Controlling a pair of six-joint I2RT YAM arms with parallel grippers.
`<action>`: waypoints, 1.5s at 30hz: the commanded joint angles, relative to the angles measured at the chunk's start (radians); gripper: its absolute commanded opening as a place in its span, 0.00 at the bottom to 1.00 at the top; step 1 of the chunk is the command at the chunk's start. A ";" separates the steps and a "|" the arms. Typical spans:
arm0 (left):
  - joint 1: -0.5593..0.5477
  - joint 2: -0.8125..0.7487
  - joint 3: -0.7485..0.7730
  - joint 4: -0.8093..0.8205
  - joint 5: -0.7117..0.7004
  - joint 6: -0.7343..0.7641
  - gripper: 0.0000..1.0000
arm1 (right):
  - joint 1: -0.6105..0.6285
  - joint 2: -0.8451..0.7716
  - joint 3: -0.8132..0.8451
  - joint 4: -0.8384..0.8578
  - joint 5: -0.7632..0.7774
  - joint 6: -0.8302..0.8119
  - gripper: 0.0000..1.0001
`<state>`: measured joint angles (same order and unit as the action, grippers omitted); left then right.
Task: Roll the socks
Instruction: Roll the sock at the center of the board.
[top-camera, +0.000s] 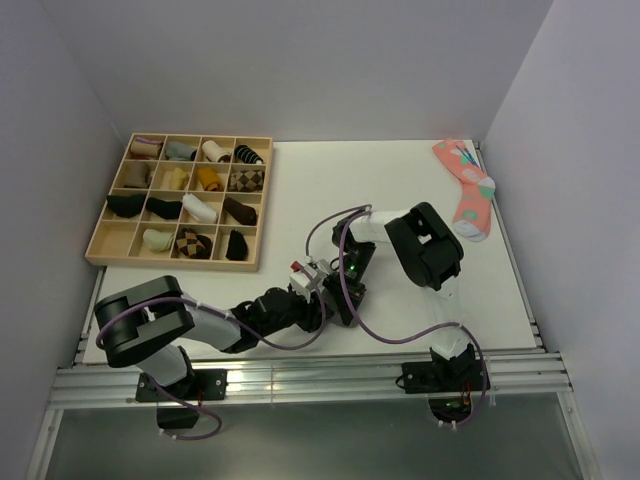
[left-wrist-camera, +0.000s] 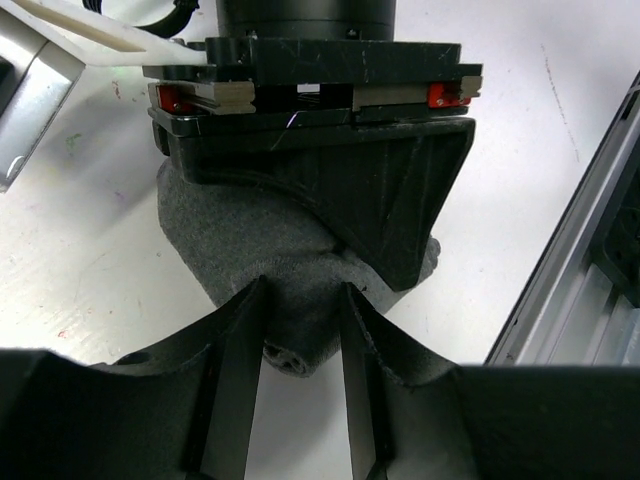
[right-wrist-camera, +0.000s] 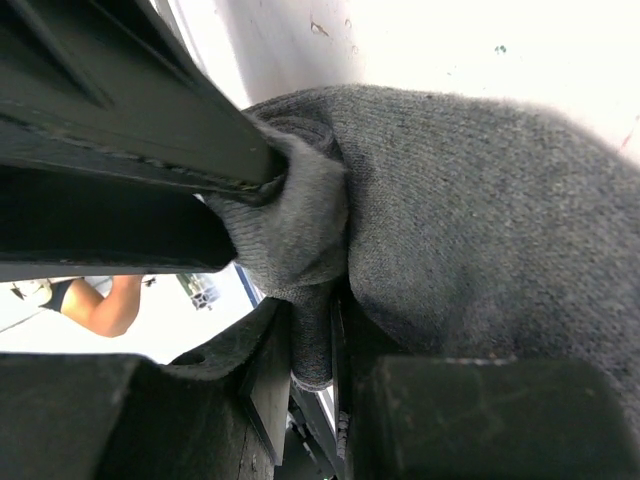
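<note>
The dark charcoal-grey socks (left-wrist-camera: 250, 250) lie bunched on the white table near its front edge. In the top view both grippers hide them almost wholly. My left gripper (left-wrist-camera: 300, 305) is open around a rolled end of the socks; it shows in the top view (top-camera: 313, 306). My right gripper (right-wrist-camera: 312, 335) is shut on a fold of the same socks (right-wrist-camera: 470, 230). It comes down on the bundle from above, and one of its fingers (left-wrist-camera: 390, 220) presses into the cloth. In the top view the right gripper (top-camera: 342, 295) meets the left one.
A wooden compartment tray (top-camera: 100, 246) with several sock rolls stands at the back left. A salmon-pink dotted sock (top-camera: 465, 190) lies at the back right. The metal rail (top-camera: 300, 378) of the table's front edge runs close by, seen also in the left wrist view (left-wrist-camera: 570, 300).
</note>
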<state>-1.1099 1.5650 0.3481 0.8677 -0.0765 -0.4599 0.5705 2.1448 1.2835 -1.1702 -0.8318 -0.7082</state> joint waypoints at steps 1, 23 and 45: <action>-0.004 0.029 0.032 0.056 -0.009 0.021 0.41 | -0.008 0.032 -0.019 0.070 0.126 -0.048 0.24; -0.008 0.173 0.107 -0.165 -0.120 -0.167 0.00 | -0.020 -0.094 -0.066 0.207 0.168 0.076 0.31; -0.027 0.176 0.284 -0.639 -0.106 -0.395 0.00 | -0.192 -0.336 -0.108 0.293 0.089 0.058 0.48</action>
<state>-1.1294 1.7119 0.6498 0.4812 -0.2481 -0.8265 0.3901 1.8729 1.1885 -0.9169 -0.7219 -0.5945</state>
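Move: The half-folded grey sock's middle is about 2 cm ahead of the left hand, 3 cm to its right and 2 cm lower, its near fold between the open fingers. From the right hand, which still grips its end, the middle is some 3 cm ahead and 3 cm left, roughly level. The board's near edge runs about 9 cm behind the left hand; the sock tray's middle is some 28 cm ahead and 34 cm left of the left hand. Left hand goes 5 cm right, forward and down, and pinches the sock; right opens, leaving 8 cm forward. ##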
